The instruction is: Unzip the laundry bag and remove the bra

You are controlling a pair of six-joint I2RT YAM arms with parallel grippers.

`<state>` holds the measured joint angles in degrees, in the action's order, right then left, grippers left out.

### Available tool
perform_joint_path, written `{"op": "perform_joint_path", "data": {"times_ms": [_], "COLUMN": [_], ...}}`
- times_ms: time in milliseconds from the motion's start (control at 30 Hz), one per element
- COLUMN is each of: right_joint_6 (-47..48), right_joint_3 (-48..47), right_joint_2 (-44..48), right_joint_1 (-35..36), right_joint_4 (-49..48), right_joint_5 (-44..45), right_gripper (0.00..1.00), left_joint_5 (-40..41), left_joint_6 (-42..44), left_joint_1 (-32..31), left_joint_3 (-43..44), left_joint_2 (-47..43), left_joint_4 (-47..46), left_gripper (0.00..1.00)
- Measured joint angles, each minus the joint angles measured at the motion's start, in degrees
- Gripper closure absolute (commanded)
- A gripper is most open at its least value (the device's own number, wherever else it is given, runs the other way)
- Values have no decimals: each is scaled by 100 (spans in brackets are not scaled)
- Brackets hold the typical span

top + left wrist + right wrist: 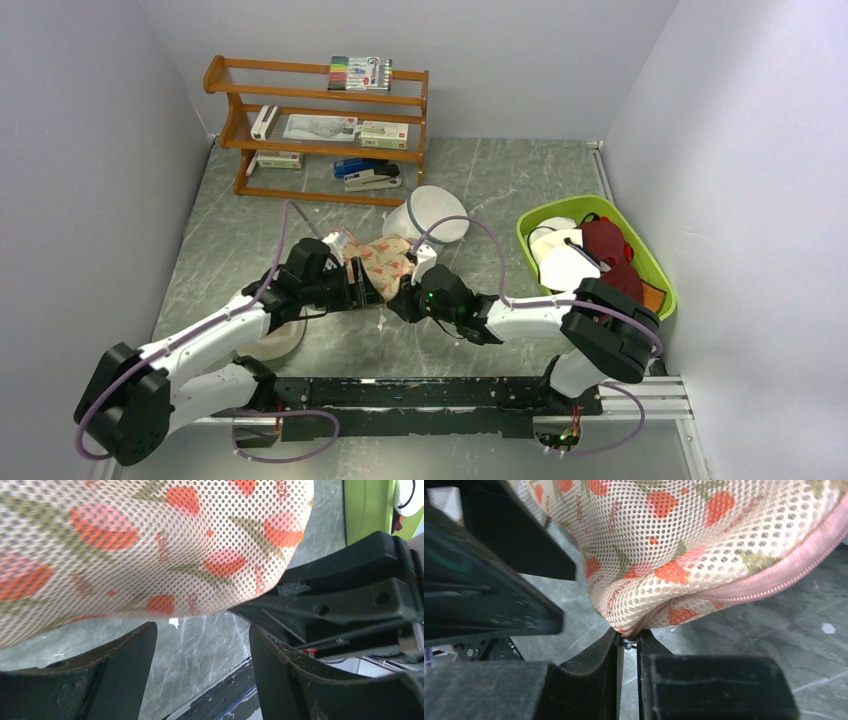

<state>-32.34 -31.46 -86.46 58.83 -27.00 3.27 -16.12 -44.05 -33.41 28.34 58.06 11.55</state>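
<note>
The laundry bag (382,262), beige mesh with orange-red and green flowers, lies mid-table between my two grippers. My left gripper (358,284) is at its left end; in the left wrist view the bag (150,545) fills the top, just beyond the open, empty gripper (202,635). My right gripper (407,292) is at the bag's near end. In the right wrist view it (628,642) is shut on the small metal zipper pull (627,642) at the tip of the bag (684,540). The pink zipper (774,580) looks closed. The bra is hidden.
A white mesh cylinder (430,212) stands just behind the bag. A green basket (640,250) of clothes is at the right. A wooden shelf (318,125) with stationery is at the back left. A round cream cap (278,340) lies under the left arm.
</note>
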Motion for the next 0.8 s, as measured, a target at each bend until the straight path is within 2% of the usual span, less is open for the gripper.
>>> {"op": "perform_joint_path", "data": {"times_ms": [100, 133, 300, 400, 533, 667, 800], "right_joint_6": [-72, -92, -151, -155, -133, -48, 79], "right_joint_3": [22, 22, 24, 26, 26, 0, -109], "right_joint_2": [11, 11, 11, 11, 11, 13, 26], "right_joint_1": [0, -7, -39, -61, -63, -61, -15], "right_joint_4": [-101, -120, -192, -188, -168, -26, 251], "right_joint_5": [-125, -157, -291, -306, -306, -214, -7], "right_gripper": [98, 98, 98, 97, 94, 92, 87], "left_joint_5": [-15, -7, 221, 356, 503, 581, 595], "left_joint_6": [-57, -57, 28, 92, 160, 208, 254], "left_joint_1": [-192, -271, -614, -651, -656, -656, -656], "left_joint_3": [0, 4, 168, 247, 247, 258, 282], "left_joint_2": [391, 496, 914, 1001, 1003, 1010, 1032], "left_joint_4": [-291, -348, -374, -358, -337, -304, -297], "left_gripper": [24, 27, 51, 66, 82, 92, 93]}}
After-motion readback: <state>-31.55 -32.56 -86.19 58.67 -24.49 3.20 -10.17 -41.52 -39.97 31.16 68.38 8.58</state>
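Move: The near edge of the laundry bag, a few centimetres from its gathered corner, is the left hand's target: roughly 3 cm to the right, 3 cm below and 1 cm ahead. The corner, by the zip's end, is already in the right fingers about 5 cm to the left hand's right, level fore and aft and 3 cm lower. The white basket stands some 14 cm ahead and 11 cm right. From the right hand the target edge is about 2 cm left and 1 cm ahead. The open left hand dips about 3 cm and slides some 2 cm to the right, in towards the laundry bag's near edge beside the right fingers, and from partway down its wide-open fingers shut almost fully to pinch that edge, the wrist rolling only slightly. The right hand stays essentially in place, keeping its pinch on the gathered corner at the zip's end so the bag is held up for the left. ##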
